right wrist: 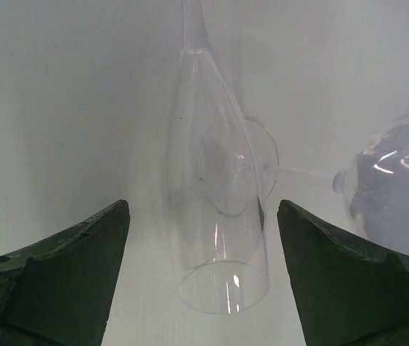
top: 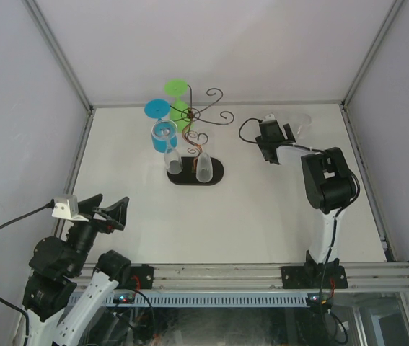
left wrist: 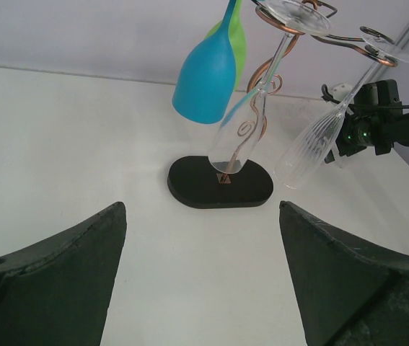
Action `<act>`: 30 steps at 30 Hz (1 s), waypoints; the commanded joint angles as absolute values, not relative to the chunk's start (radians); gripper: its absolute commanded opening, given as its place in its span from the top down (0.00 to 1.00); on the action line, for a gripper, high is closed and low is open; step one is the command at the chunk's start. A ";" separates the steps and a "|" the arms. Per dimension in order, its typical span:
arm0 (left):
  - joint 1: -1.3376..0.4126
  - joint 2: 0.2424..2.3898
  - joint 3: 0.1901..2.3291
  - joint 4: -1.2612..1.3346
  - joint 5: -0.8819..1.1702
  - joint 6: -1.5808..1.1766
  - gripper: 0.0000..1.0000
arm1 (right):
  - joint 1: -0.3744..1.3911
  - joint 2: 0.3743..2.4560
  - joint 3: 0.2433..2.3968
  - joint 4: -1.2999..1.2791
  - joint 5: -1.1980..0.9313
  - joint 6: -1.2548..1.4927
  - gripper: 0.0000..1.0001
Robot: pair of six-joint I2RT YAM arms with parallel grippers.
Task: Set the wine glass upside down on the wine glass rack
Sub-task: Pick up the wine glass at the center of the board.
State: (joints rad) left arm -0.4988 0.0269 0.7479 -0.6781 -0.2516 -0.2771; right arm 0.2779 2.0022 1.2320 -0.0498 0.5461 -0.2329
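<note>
A clear flute wine glass (right wrist: 215, 238) lies on its side on the white table, mouth toward the camera and stem pointing away. My right gripper (right wrist: 203, 205) is open, one finger on each side of the bowl with a gap to each. From above, this gripper (top: 280, 124) is at the back right of the table. The wine glass rack (top: 198, 133) stands at the back centre on its black oval base (top: 215, 173). On it hang a blue glass (top: 162, 133), a green glass (top: 177, 101) and two clear flutes (top: 204, 166), upside down. My left gripper (top: 110, 203) is open and empty at the near left.
A second clear glass with a round bowl (right wrist: 399, 187) lies just right of the flute, its foot (right wrist: 236, 169) behind the flute's bowl. In the left wrist view the rack's base (left wrist: 221, 184) is ahead. Frame walls bound the table at the left, right and back.
</note>
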 commanded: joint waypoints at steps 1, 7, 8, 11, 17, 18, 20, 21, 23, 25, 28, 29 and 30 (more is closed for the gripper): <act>-0.491 0.022 0.738 -0.660 -0.256 -0.270 0.10 | 0.263 2.032 1.297 -0.095 0.521 -0.248 0.19; -0.491 0.027 0.739 -0.660 -0.252 -0.270 0.10 | 0.246 2.065 1.332 -0.149 0.471 -0.235 0.30; -0.491 0.026 0.739 -0.660 -0.252 -0.270 0.10 | 0.246 2.066 1.332 -0.152 0.467 -0.234 0.33; -0.491 0.027 0.739 -0.660 -0.254 -0.270 0.10 | 0.245 2.068 1.331 -0.159 0.463 -0.227 0.40; -0.491 0.027 0.739 -0.660 -0.253 -0.270 0.10 | 0.266 2.055 1.333 -0.175 0.455 -0.212 0.48; -0.491 0.029 0.739 -0.660 -0.252 -0.270 0.10 | 0.271 2.050 1.335 -0.179 0.450 -0.209 0.49; -0.491 0.027 0.739 -0.659 -0.253 -0.270 0.10 | 0.280 2.042 1.338 -0.192 0.436 -0.201 0.50; -0.491 0.026 0.739 -0.660 -0.253 -0.270 0.10 | 0.283 2.042 1.343 -0.203 0.428 -0.196 0.50; -0.491 0.023 0.741 -0.662 -0.252 -0.272 0.10 | 0.287 2.042 1.355 -0.230 0.410 -0.186 0.51; -0.491 0.020 0.747 -0.666 -0.253 -0.276 0.10 | 0.291 2.034 1.358 -0.253 0.386 -0.172 0.52; -0.491 0.019 0.769 -0.680 -0.245 -0.284 0.10 | 0.307 2.013 1.353 -0.283 0.354 -0.156 0.53; -0.491 0.018 0.778 -0.684 -0.242 -0.285 0.10 | 0.313 2.006 1.353 -0.295 0.346 -0.148 0.53; -0.491 0.019 0.783 -0.688 -0.241 -0.285 0.10 | 0.318 1.998 1.354 -0.305 0.336 -0.140 0.53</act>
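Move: The wine glass lies with its bowl already between the right hand's open fingers and its stem pointing outward; its middle is about 5 cm ahead, 1 cm lower and neither left nor right. Another clear glass stands roughly 5 cm ahead and 5 cm to the right, its middle about 4 cm higher. The rack's black base is some 32 cm left and 10 cm back, 4 cm lower. From the left hand, the wine glass is about 38 cm ahead, 52 cm right and 27 cm below. The right hand eases about 1 cm forward and down, pinches the glass's bowl, then shifts it 3 cm left. ##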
